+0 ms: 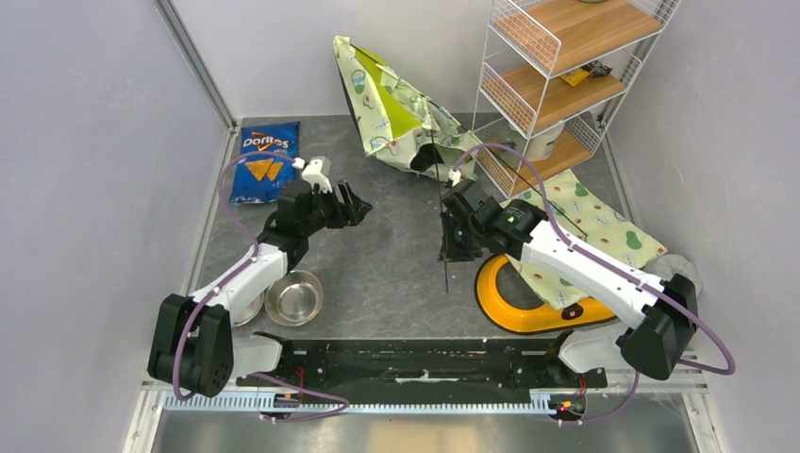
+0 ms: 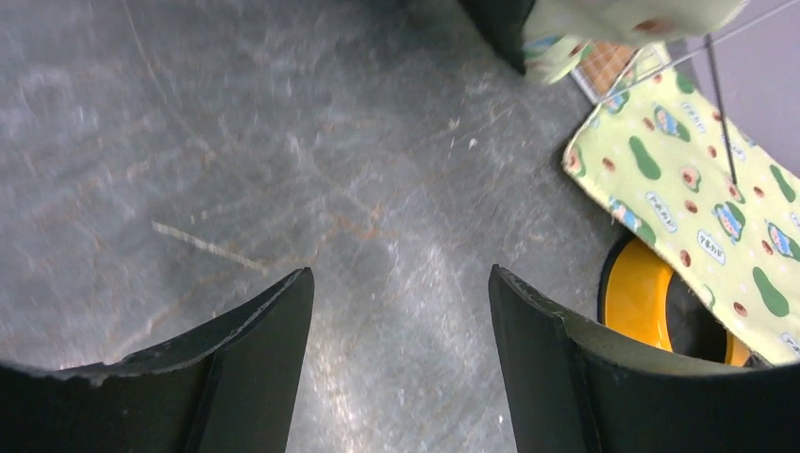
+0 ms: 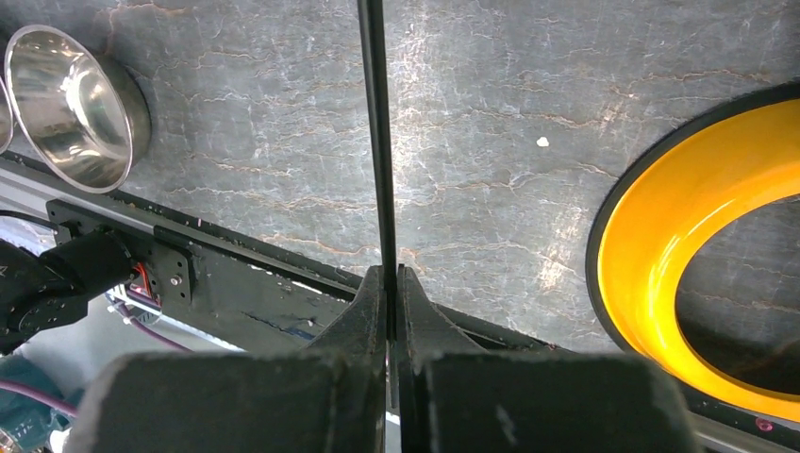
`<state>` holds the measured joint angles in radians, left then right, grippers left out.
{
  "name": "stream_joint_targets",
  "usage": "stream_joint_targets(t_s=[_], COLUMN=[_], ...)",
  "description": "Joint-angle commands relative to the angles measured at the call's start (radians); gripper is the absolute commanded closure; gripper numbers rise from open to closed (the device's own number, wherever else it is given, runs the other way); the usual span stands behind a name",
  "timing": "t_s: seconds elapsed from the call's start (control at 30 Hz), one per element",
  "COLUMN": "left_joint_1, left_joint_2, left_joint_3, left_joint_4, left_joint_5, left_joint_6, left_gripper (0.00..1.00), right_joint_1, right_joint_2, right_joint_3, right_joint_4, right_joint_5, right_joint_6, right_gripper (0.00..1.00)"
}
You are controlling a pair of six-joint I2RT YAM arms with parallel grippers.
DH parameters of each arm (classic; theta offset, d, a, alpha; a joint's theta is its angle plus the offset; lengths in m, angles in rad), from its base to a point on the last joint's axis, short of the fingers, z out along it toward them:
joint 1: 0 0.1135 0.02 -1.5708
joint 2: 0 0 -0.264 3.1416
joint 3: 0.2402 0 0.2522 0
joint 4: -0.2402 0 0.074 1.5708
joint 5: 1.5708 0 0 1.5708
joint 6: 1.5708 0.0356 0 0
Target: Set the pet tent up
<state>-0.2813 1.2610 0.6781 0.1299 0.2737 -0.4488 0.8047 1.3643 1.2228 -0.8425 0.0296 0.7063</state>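
The pet tent (image 1: 391, 106) lies half collapsed at the back of the table, its pale avocado print outside and lime lining showing. A thin black pole (image 1: 445, 276) runs from it toward the near side. My right gripper (image 1: 453, 241) is shut on that pole. In the right wrist view the pole (image 3: 375, 123) stands clamped between the closed fingers of the right gripper (image 3: 390, 274). My left gripper (image 1: 354, 203) hovers left of the tent, open and empty. In the left wrist view, the left gripper (image 2: 401, 274) has only bare table between its fingers, and a corner of the tent (image 2: 604, 24) shows at the top.
A flat matching mat (image 1: 590, 222) lies at the right over a yellow ring-shaped dish (image 1: 524, 300). A wire shelf rack (image 1: 566, 75) stands back right. A Doritos bag (image 1: 266, 162) lies back left. Steel bowls (image 1: 294, 297) sit near the left arm.
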Motion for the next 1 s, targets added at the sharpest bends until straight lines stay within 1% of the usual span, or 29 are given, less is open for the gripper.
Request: stream_joint_targets(t_s=[0.0,0.1,0.3,0.6,0.73,0.87,0.97], left_joint_1=[-0.002,-0.003,-0.007,-0.022,-0.027,-0.032,-0.035], left_joint_2=[-0.048,-0.026,0.065,0.19,0.227,0.25,0.269], left_joint_3=[-0.002,0.008,0.076,0.131,0.154,0.172,0.191], left_joint_4=[0.241,0.336,0.447,0.675,0.709,0.739,0.74], left_joint_5=[0.021,0.046,0.056,0.074,0.081,0.048,0.029], left_joint_6=[0.107,0.114,0.112,0.111,0.109,0.115,0.123], left_gripper=[0.25,0.25,0.25,0.28,0.28,0.28,0.31], right_joint_1=[-0.03,-0.032,-0.032,-0.033,-0.035,-0.036,-0.039], right_joint_2=[-0.009,-0.016,-0.025,-0.025,-0.024,-0.021,-0.019], right_joint_3=[0.044,0.046,0.042,0.04,0.04,0.041,0.041], right_joint_4=[0.082,0.081,0.088,0.106,0.111,0.113,0.111], right_joint_5=[0.058,0.055,0.047,0.046,0.05,0.051,0.047], right_joint_6=[0.018,0.014,0.012,0.008,0.005,0.002,-0.001], right_gripper=[1.0,1.0,1.0,1.0,1.0,1.0,1.0])
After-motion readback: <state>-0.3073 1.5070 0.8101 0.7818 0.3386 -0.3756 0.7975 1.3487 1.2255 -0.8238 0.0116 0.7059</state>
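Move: The tent's near lower corner hangs about 12 cm ahead of the open left hand, some 6 cm to its right and 8 cm higher. The Doritos bag lies about 22 cm left and 9 cm ahead, a steel bowl about 15 cm left and 20 cm back, both some 12 cm below. From the right hand, which already holds the black pole, that corner is roughly 20 cm ahead, 13 cm left and 5 cm up. Left hand rises 10 cm and advances towards the tent corner, tipping up 30 degrees; right keeps pinching the pole. ##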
